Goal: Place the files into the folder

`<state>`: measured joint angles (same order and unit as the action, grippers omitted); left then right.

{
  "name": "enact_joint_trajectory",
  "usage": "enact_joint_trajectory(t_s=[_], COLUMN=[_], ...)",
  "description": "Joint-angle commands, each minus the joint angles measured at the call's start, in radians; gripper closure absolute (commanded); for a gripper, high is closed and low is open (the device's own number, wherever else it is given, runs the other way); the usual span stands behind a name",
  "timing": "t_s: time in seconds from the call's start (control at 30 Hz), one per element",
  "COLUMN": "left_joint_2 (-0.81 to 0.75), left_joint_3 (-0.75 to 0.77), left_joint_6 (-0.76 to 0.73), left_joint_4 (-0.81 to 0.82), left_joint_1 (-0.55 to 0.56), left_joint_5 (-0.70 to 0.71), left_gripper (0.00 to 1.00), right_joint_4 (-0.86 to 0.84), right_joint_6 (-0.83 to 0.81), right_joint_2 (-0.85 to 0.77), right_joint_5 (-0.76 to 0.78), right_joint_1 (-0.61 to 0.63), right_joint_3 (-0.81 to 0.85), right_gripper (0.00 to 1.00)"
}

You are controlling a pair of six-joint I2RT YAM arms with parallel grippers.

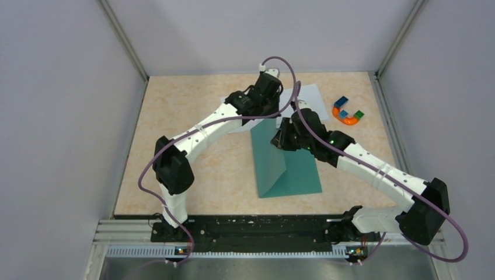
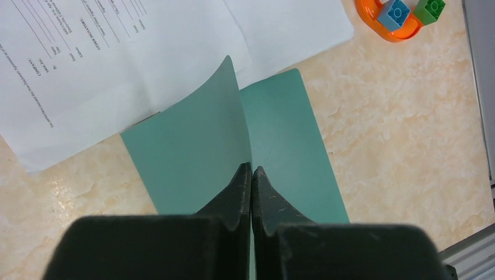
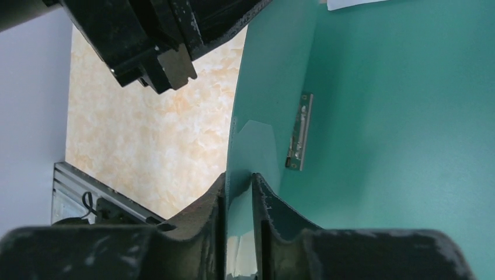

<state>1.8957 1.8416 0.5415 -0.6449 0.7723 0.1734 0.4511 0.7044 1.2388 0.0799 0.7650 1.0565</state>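
Observation:
The teal folder (image 1: 300,175) lies open mid-table, its cover (image 1: 267,166) lifted upright. My left gripper (image 1: 272,113) (image 2: 251,169) is shut on the cover's (image 2: 192,140) free edge. Lower on that edge, my right gripper (image 1: 281,140) (image 3: 238,178) has the cover (image 3: 257,87) between jaws that stand slightly apart. A metal clip (image 3: 299,131) sits on the folder's inner face (image 3: 403,151). The files lie flat beyond the folder: a printed sheet (image 2: 87,58) and a nearly blank one (image 2: 286,29), partly hidden by the arms in the top view (image 1: 311,98).
A multicoloured horseshoe toy (image 1: 347,112) (image 2: 400,17) lies at the back right, beside the papers. White walls enclose the table on three sides, and a metal rail (image 1: 233,248) runs along the near edge. The left arm's black gripper body (image 3: 169,64) hangs close above my right gripper.

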Motion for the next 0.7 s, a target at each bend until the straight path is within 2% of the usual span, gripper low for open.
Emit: enact_joint_trajectory(t_s=[0.0,0.13,0.2,0.43,0.53,0.67], left_joint_2=[-0.037,-0.098,-0.148,-0.384,-0.483,-0.562], left_joint_3=[0.028,-0.021,-0.076,-0.377,-0.492,-0.562], left_joint_6=[-0.058,-0.037,-0.007,0.078,0.121,0.195], left_joint_4=[-0.02,-0.001,0.022,0.201,0.251,0.252], left_joint_1=[-0.008,-0.019,-0.032,-0.112,-0.146,-0.178], left_joint_5=[0.01,-0.029,-0.057,-0.163,-0.168,-0.154], left_gripper=[1.0,1.0,1.0,1.0,1.0,1.0], right_joint_4=[-0.04,-0.039,-0.02,0.019,-0.025,-0.094], right_joint_6=[-0.028,-0.043,-0.049,-0.024,-0.005,0.019], right_joint_2=[-0.03,-0.103,-0.151,-0.235,-0.201,-0.09], right_joint_5=[-0.014,-0.039,-0.023,0.1,0.083,0.058], right_joint_1=[0.009,0.009,0.008,0.004,0.005,0.029], right_joint_3=[0.059,0.059,0.057,-0.032,-0.079,-0.114], right_gripper=[0.67,0.3,0.23,0.23,0.23,0.27])
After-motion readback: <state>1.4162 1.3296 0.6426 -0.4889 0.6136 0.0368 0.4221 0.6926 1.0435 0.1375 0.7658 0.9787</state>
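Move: The left hand has just pinched the folder cover's free edge near its far corner. From this hand the folder's spine middle lies about 7 cm left, 9 cm back and 17 cm below, and the files some 15 cm ahead, 1 cm right and 17 cm below. From the right hand, on the same edge farther back, the middle of the folder's bottom leaf lies level, about 5 cm right and 16 cm below; the metal clip is level, 5 cm left and 16 cm below. Leftward, and then also back and slightly up, the left hand draws the still-pinched cover edge some 10 cm over the spine, rolling about 15 degrees. The right hand opens wide, lets go of the cover and rises roughly 7 cm, drifting a little right and back, then sinks about 4 cm over the folder's bottom leaf, fingers open. ##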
